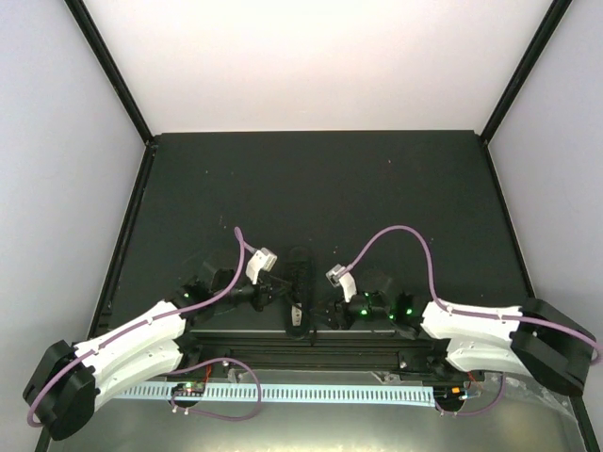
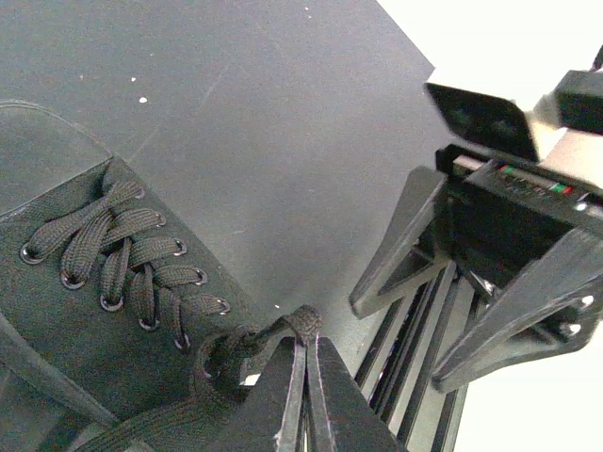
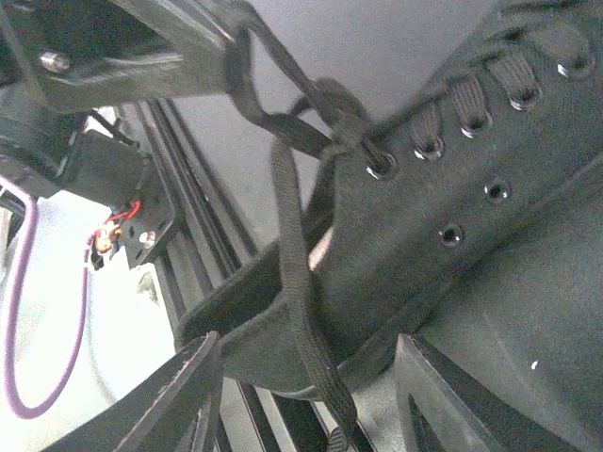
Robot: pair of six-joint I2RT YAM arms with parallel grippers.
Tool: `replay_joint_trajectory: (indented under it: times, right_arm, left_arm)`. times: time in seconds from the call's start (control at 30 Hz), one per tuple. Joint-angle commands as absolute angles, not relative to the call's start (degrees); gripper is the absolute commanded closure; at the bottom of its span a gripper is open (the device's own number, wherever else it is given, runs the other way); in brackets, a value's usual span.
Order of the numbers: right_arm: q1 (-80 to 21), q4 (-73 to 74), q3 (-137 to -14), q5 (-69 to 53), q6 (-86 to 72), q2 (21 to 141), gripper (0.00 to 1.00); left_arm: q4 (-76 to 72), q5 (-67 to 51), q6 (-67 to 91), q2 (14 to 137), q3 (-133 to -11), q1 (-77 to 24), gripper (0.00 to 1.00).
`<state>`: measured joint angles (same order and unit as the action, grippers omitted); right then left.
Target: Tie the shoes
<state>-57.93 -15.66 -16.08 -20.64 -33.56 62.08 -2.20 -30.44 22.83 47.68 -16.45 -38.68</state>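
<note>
The black shoe (image 1: pixel 299 282) lies in the middle near the table's front edge, with its pale patch toward me. In the left wrist view my left gripper (image 2: pixel 307 341) is shut on a loop of black lace (image 2: pixel 309 322) pulled out from the top eyelets of the shoe (image 2: pixel 85 320). From above, my left gripper (image 1: pixel 274 290) sits against the shoe's left side and my right gripper (image 1: pixel 323 309) against its right. My right gripper (image 3: pixel 308 350) is open beside the shoe (image 3: pixel 471 179). A loose lace strand (image 3: pixel 294 282) hangs between its fingers, touching neither.
Black slotted rails (image 1: pixel 311 347) run along the table's front edge just behind the shoe's heel. A pale cable tray (image 1: pixel 311 392) lies nearer me. Purple cables (image 1: pixel 405 235) arch over both wrists. Dark matte table (image 1: pixel 320 188) extends to the white back wall.
</note>
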Motion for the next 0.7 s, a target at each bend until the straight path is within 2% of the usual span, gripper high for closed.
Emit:
replay_joint_trajectory:
  times: [0.0,0.27,0.33,0.47,0.53,0.67]
  right_arm:
    - [-60.1,-23.6,-16.6,-18.8,-35.9,67.5,0.48]
    - [-63.1,-27.4,-17.4,-19.5,-36.0,74.3,0.55]
    - [-63.4,-27.8,-17.6,-19.4,-36.1,75.7,0.61]
    - [-63.5,-24.0,-19.1,-16.2,-36.3,76.5,0.89]
    - [-63.4,-20.1,-20.0,-13.8,-36.2,75.6,0.98]
    - [-62.9,-15.4,-20.3,-11.5,-36.5,72.7,0.98]
  left_arm:
    - [-2.9,-30.3,23.4,47.2,-16.5,-38.3,0.99]
    - [-2.8,-30.2,23.4,47.3,-16.5,-38.2,0.99]
    - [-2.7,-30.2,23.5,47.3,-16.5,-38.2,0.98]
    - [-2.7,-30.7,22.8,47.1,-16.4,-38.2,0.99]
    - [-2.9,-31.5,22.3,46.8,-16.3,-38.3,0.99]
    - [-4.0,-35.1,21.3,46.6,-16.1,-38.3,0.98]
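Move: The loose lace strand lies between the right hand's open fingers and lower: the spot to pinch is about 4 cm below, 2 cm to the left and 1 cm nearer the base. The knot at the top eyelets sits some 3 cm ahead, 6 cm left and 2 cm lower; the shoe's heel about 4 cm back, 7 cm left and 6 cm down. From the left hand, that lace spot is roughly 6 cm back, 6 cm right and 7 cm below. Downward first, the right hand sinks about 4 cm beside the shoe while edging 2 cm left and a little back, its half-open fingers straddling the hanging strand. At the bottom it eases forward by about 1 cm as the fingers shut and pinch the strand. The left hand stays still, keeping its grip on the other lace above the shoe. ##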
